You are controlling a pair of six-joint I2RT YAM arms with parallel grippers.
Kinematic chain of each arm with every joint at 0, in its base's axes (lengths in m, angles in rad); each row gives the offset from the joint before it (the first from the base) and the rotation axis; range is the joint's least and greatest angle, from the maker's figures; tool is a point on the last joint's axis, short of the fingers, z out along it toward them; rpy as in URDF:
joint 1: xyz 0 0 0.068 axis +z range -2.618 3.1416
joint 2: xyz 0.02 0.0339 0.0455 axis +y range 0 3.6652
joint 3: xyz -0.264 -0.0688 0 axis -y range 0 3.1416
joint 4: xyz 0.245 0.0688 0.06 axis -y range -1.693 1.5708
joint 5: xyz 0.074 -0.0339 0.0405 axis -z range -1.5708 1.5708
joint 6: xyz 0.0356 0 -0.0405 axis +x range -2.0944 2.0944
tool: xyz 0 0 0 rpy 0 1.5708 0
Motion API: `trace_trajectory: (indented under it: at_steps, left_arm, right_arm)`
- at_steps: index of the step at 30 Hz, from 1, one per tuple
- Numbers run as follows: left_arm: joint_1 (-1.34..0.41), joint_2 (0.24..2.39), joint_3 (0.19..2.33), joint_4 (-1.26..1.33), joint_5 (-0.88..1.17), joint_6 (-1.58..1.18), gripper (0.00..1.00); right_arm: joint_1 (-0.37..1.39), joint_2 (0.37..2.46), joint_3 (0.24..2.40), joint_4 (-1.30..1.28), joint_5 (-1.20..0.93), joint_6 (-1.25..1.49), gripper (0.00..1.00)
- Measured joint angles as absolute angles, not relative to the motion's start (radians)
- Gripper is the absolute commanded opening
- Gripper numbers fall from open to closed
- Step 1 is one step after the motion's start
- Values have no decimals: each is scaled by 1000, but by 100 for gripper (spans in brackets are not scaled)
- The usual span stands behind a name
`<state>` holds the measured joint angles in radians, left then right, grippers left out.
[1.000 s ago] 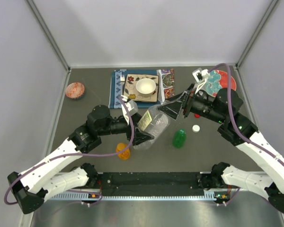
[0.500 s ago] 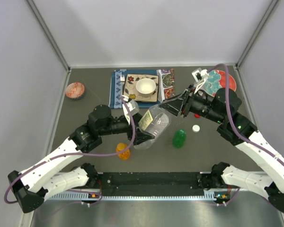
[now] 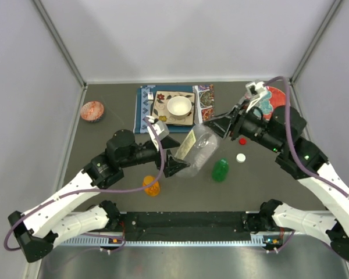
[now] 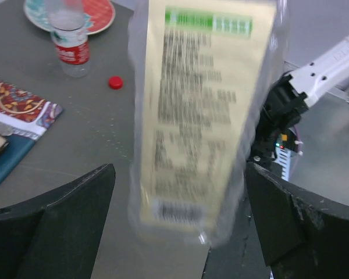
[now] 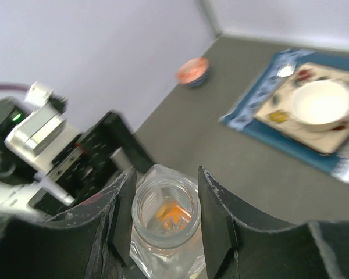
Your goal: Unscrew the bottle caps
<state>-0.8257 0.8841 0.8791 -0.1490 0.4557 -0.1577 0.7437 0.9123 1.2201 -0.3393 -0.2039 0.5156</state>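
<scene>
The larger clear bottle point(image 3: 196, 150) with a pale yellow label point(image 4: 203, 104) hangs tilted above the table. My right gripper point(image 3: 214, 128) is shut on its neck point(image 5: 166, 212), whose mouth is open with no cap on it. My left gripper point(image 3: 173, 156) stands open around the bottle's lower body, its fingers point(image 4: 64, 215) apart from the bottle on both sides. A white cap point(image 3: 241, 157) and a red cap point(image 3: 242, 140) lie loose on the table. The green bottle point(image 3: 220, 170) and the orange bottle point(image 3: 151, 185) sit nearer the front. The small red-labelled bottle point(image 4: 70, 40) stands uncapped by the plate.
A white bowl point(image 3: 179, 106) rests on a patterned mat point(image 3: 144, 107) at the back centre. A red patterned plate point(image 3: 276, 102) is at the back right and a small pink bowl point(image 3: 92, 110) at the back left. Grey walls close three sides.
My left gripper has opened and let go of the clear bottle. The right gripper closed on its neck and has carried it right and toward the back, more upright.
</scene>
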Motion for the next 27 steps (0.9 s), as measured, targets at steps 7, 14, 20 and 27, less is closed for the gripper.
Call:
trace_trajectory:
  at_steps: [7, 14, 20, 27]
  left_arm:
    - [-821, 773, 878, -214, 284, -162, 99]
    - [-821, 618, 863, -237, 218, -162, 99]
    - [-821, 562, 830, -234, 218, -167, 99]
    - [-820, 558, 753, -233, 246, -211, 99]
  right_arm:
    - [743, 926, 1468, -552, 218, 392, 0]
    - [722, 916, 1491, -645, 747, 298, 0]
    - [536, 907, 1381, -649, 905, 282, 0]
    - [303, 939, 1119, -619, 897, 391, 0]
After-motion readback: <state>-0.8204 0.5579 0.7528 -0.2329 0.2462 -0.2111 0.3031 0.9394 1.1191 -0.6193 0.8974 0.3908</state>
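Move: The right hand holds the uncapped big bottle by its mouth; its open spot on the table lies about 31 cm to the right, 10 cm ahead and some 40 cm below. From this hand the white cap is 15 cm right and 6 ahead, the red cap 17 right and 14 ahead, the red-label bottle 17 right and 26 ahead, the green bottle 4 right and level. From the left hand, that spot is some 46 cm right, 13 ahead. Keeping its pinch on the big bottle's mouth, the right hand sweeps about 30 cm to the right and some 9 cm forward, arching up by 5 cm over the side with the caps before sinking to end 10 cm lower than it began, still on its way down, while it turns roughly 90 degrees clockwise and tips its fingers downward. The left hand, already open wide, draws away from the bottle to the left by about 6 cm, rising nearly 5 cm and then sinking most of that again, with a small counter-clockwise turn. ##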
